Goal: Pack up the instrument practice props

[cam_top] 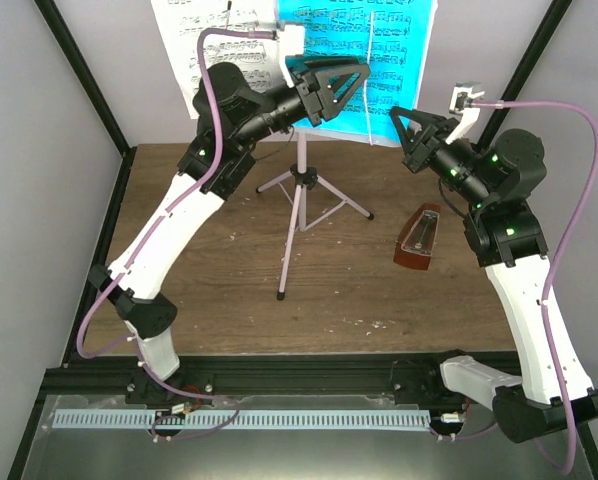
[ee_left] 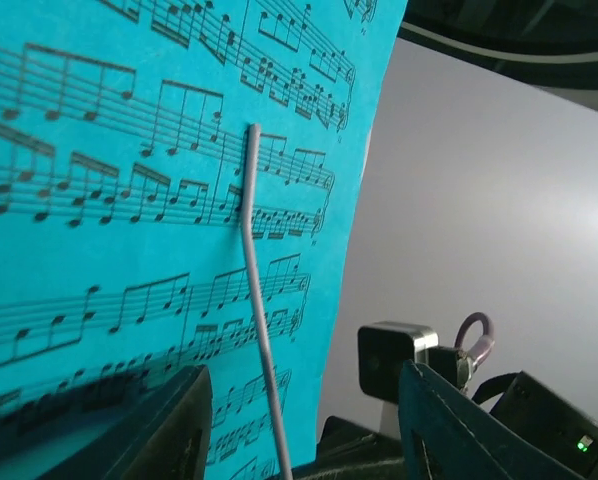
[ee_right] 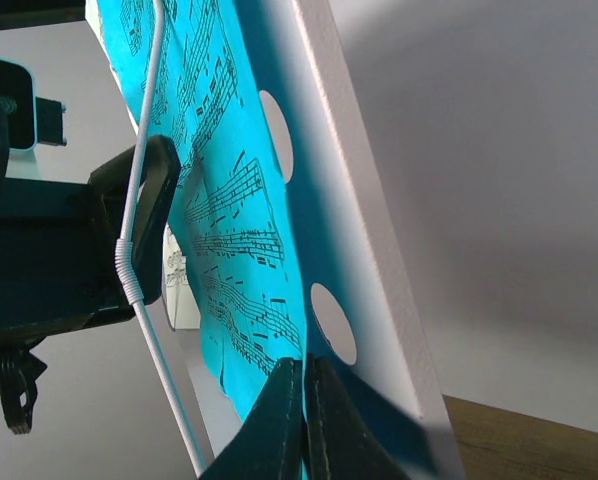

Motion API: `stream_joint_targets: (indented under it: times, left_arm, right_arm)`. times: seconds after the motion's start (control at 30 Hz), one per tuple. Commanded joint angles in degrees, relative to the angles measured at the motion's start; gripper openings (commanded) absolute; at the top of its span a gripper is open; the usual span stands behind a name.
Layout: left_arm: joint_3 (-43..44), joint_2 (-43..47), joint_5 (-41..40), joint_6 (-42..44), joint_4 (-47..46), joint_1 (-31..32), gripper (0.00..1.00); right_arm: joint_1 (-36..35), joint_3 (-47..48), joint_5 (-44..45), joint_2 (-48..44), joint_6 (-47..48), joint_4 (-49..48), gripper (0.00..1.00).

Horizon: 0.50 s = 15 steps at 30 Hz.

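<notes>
The pale pink music stand (cam_top: 301,180) stands on its tripod mid-table. On its desk rest a white music sheet (cam_top: 194,40) and a cyan music sheet (cam_top: 379,50). My left gripper (cam_top: 354,90) is up at the desk and open. In the left wrist view its jaws (ee_left: 304,420) straddle the thin wire retainer (ee_left: 264,350) and the cyan sheet's (ee_left: 129,200) right edge. My right gripper (cam_top: 399,120) is shut on the cyan sheet's (ee_right: 229,250) right edge, in front of the hole-dotted desk (ee_right: 359,200). The brown metronome (cam_top: 419,238) stands on the table to the right.
The wooden table (cam_top: 209,280) is bounded by black frame posts and grey walls on both sides. A black rail (cam_top: 299,375) runs along the near edge by the arm bases. The tripod legs spread between the two arms.
</notes>
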<state>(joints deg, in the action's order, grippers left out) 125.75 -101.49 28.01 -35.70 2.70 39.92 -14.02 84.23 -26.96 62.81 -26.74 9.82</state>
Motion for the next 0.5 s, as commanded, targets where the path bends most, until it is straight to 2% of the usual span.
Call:
stream_joint_targets:
  times: [0.0, 0.27, 0.3, 0.37, 0.4, 0.47]
  left_arm:
    - [5.53, -3.73, 2.68, -1.24, 1.12, 0.43, 0.49]
    - [6.47, -4.86, 2.42, -0.89, 0.30, 0.55, 0.35]
    - [6.51, -4.90, 2.49, -0.86, 0.07, 0.58, 0.30]
    - [6.47, -4.95, 2.96, -0.47, -0.42, 0.59, 0.07]
    - [6.50, -4.94, 3.02, 0.11, -0.38, 0.58, 0.00]
    - [6.22, -4.81, 3.41, 1.29, -0.52, 0.59, 0.00]
  right_arm:
    - [-0.34, 0.41, -0.26, -1.11, 0.58, -1.02, 0.01]
    - [-0.35, 0.21, -0.10, -1.53, 0.79, -0.77, 0.01]
    - [-0.38, 0.21, -0.04, -1.59, 0.81, -0.78, 0.01]
    - [-0.37, 0.18, 0.05, -1.66, 0.77, -0.78, 0.01]
    - [-0.32, 0.11, -0.01, -1.71, 0.73, -0.82, 0.01]
    - [-0.36, -0.02, 0.48, -1.94, 0.68, -0.77, 0.01]
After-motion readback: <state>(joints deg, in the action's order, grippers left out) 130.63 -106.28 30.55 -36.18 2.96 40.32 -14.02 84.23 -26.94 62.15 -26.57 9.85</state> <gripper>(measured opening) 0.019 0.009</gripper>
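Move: The left hand's open fingers straddle the thin white rod lying across the blue sheet; the stretch to be pinched is about 2 cm right and 1 cm ahead, level with the hand. The blue sheet's middle is some 4 cm ahead and 2 cm left. The music stand's right edge, pinched by the right hand, lies about 6 cm back, 6 cm right and 6 cm lower. From the right hand that rod stretch is roughly 7 cm ahead, 4 cm left and 6 cm up. The left hand eases about 2 cm right and shuts its fingers on the rod, pinching it. ##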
